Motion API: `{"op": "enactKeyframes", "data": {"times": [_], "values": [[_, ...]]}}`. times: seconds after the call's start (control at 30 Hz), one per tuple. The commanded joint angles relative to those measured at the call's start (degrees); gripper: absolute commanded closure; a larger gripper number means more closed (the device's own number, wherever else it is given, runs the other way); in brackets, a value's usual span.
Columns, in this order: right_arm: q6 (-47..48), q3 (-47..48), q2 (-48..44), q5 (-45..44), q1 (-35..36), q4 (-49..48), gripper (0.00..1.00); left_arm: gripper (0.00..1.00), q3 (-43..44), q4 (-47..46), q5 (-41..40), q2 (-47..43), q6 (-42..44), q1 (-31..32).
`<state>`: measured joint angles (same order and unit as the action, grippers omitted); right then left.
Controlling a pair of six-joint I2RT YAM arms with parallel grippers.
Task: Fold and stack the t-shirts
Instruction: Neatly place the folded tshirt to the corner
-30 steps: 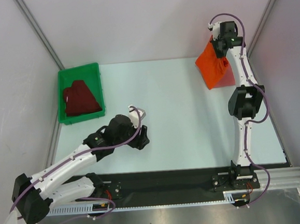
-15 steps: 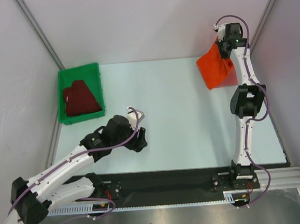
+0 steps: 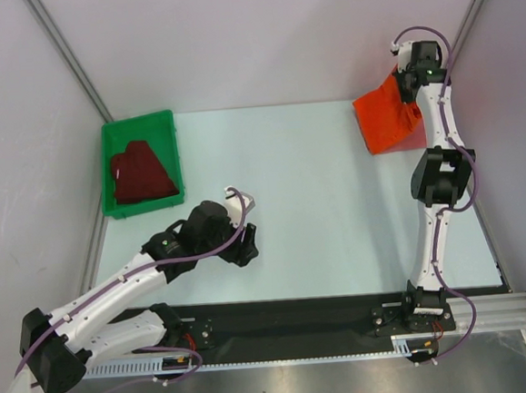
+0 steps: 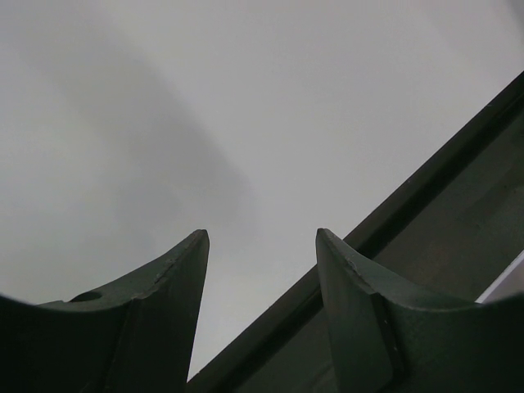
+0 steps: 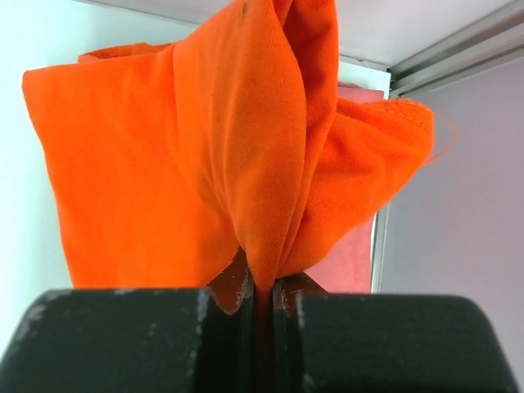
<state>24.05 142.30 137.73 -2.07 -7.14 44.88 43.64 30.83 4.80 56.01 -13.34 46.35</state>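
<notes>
The orange t-shirt (image 3: 385,125) hangs bunched at the table's far right corner, and my right gripper (image 3: 409,92) is shut on a gathered fold of it. In the right wrist view the orange t-shirt (image 5: 205,155) fills the frame above my right gripper (image 5: 264,286), with a pink t-shirt (image 5: 352,255) lying flat behind it. The maroon t-shirt (image 3: 140,174) lies crumpled in the green bin (image 3: 139,122) at the far left. My left gripper (image 3: 245,243) hovers low over the near-left table, open and empty; its fingers (image 4: 176,286) frame bare table in the left wrist view.
Grey enclosure walls with metal posts (image 3: 65,53) close in the table at left, back and right. A black strip (image 3: 300,314) runs along the near edge by the arm bases, and the black strip (image 4: 442,213) also crosses the left wrist view.
My right arm has swung the orange t-shirt to the right and a little farther back, toward the corner. The left arm has barely shifted.
</notes>
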Motion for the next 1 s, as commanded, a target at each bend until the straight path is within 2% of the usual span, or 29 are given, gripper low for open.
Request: {"op": "enactKeyframes", "data": {"times": [0.0,0.47,0.87,0.97], "values": [[0.7,2.0,1.7,-0.5,-0.2,-3.2,1.0,0.39,2.3,-0.2,1.0,0.4,1.7,-0.4],[0.6,1.8,6.0,-2.5,-1.5,-5.0,1.0,0.39,3.0,1.6,1.6,1.3,2.3,-0.3],[-1.5,-2.3,7.9,-9.8,-3.8,-10.4,1.0,0.39,5.1,3.6,2.1,3.8,2.6,-0.7],[-2.2,-2.4,8.4,-12.5,-4.2,-11.0,0.91,0.39,5.4,4.2,2.4,3.9,2.3,-1.5]]}}
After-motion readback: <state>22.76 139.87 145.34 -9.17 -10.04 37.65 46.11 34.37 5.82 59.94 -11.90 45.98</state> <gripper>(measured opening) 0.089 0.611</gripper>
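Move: The right hand already grips the orange t-shirt, whose loose part hangs about 4 cm ahead, 6 cm left and 11 cm below. It is going to the folded pink t-shirt, whose middle lies some 4 cm ahead, 2 cm right and 16 cm below the hand; the table's far-right corner is roughly 15 cm ahead, 14 cm right, at table level. From the left hand the pink t-shirt lies about 48 cm ahead, 50 cm right and 13 cm lower. Keeping its pinch on the bunched right side of the orange t-shirt, the right hand lowers it some 7.5 cm towards the pink one. It sinks steeply at first, then slides right about 5 cm towards the side wall while easing down further, the wrist turning roughly 10 degrees clockwise; the fingers are still shut on the cloth at the end. ##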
